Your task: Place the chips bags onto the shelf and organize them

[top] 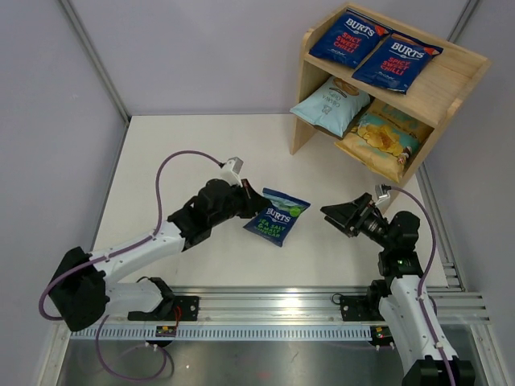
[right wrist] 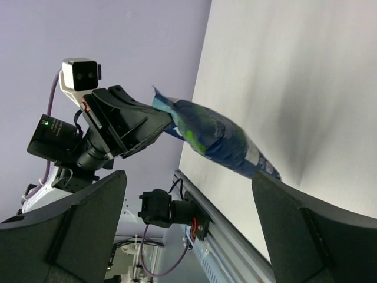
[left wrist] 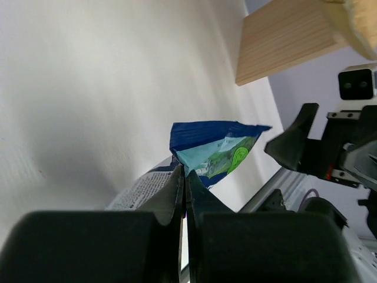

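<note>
My left gripper point(top: 251, 206) is shut on the left edge of a dark-blue green-lettered Burts bag point(top: 277, 215), held near the table middle; the bag also shows in the left wrist view point(left wrist: 215, 150) and the right wrist view point(right wrist: 215, 137). My right gripper point(top: 336, 217) is open and empty, to the right of the bag, facing it. The wooden shelf point(top: 451, 84) stands at the back right. Two red-lettered Burts bags point(top: 344, 36) point(top: 397, 61) lie on its top tier. A pale-blue bag point(top: 330, 104) and a yellow-and-teal bag point(top: 381, 138) lie on the lower tier.
A metal rail point(top: 306, 304) runs along the near table edge. Pale walls close the table on the left and back. The shelf's side panel point(left wrist: 288, 38) shows at the top of the left wrist view.
</note>
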Robot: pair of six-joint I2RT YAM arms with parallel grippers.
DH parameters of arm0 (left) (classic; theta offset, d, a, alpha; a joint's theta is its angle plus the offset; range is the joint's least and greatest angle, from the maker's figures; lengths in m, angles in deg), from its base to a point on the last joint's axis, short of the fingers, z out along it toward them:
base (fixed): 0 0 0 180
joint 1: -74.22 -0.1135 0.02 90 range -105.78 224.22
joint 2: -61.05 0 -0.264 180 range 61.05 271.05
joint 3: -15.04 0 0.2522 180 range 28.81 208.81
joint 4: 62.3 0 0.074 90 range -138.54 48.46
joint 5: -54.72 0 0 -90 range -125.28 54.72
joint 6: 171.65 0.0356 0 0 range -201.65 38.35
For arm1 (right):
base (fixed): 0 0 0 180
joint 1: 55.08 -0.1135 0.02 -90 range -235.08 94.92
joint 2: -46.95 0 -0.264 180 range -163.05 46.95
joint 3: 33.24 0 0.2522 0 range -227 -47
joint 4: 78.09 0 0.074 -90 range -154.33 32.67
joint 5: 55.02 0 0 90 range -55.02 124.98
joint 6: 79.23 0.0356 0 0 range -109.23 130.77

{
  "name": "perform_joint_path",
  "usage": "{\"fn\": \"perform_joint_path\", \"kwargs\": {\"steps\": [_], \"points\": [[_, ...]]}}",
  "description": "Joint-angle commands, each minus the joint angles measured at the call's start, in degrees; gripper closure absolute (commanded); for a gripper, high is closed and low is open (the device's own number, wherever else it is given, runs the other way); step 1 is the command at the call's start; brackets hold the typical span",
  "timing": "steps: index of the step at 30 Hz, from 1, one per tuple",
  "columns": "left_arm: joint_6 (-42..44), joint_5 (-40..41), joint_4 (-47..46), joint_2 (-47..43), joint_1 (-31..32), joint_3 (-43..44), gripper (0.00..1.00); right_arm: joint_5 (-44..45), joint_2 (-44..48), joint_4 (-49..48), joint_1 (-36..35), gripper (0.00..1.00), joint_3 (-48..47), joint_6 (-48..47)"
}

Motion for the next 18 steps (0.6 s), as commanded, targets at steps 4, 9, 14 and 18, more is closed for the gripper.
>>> {"fn": "perform_joint_path", "kwargs": {"steps": [4, 9, 14, 18], "points": [[1.92, 0.52, 5.94, -10.42, 0.23, 5.74, 1.00, 1.01, -2.48, -23.73, -2.67, 0.04, 3.64, 2.95], [-0.27, 2.55, 8.23, -16.92, 0.23, 9.17, 1.00, 0.84, -5.73, -27.89, -9.00, 0.08, 1.11, -3.71], [-5.45, 4.48, 7.18, -21.75, 0.23, 10.58, 1.00, 2.05, -4.25, -20.52, -18.93, 0.09, -5.92, -19.06], [-9.23, 3.25, 3.31, -24.39, 0.32, 11.19, 1.00, 4.00, -3.62, -20.24, -22.46, 0.10, -7.33, -25.86]]}}
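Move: The left hand already holds the sea salt bag by a top corner, so the bag's middle hangs roughly 5 cm to its right, 4 cm back and 6 cm below. The empty, open right hand has that bag about 15 cm to its left, level with it fore and aft and some 5 cm lower. On the lower shelf, the yellow bag lies about 22 cm ahead of the right hand and 15 cm to its right, the light-blue bag about 33 cm straight ahead. Steadily upward goes the left hand, about 18 cm with some 5 cm to the left and a little back, its fingers tipping up until nearly level while they keep their pinch on the bag's corner. The open right hand rises slightly, then sweeps left towards the hanging bag, also drawing back and climbing further, turning counter-clockwise and tilting its fingers up; it does not reach the bag. ##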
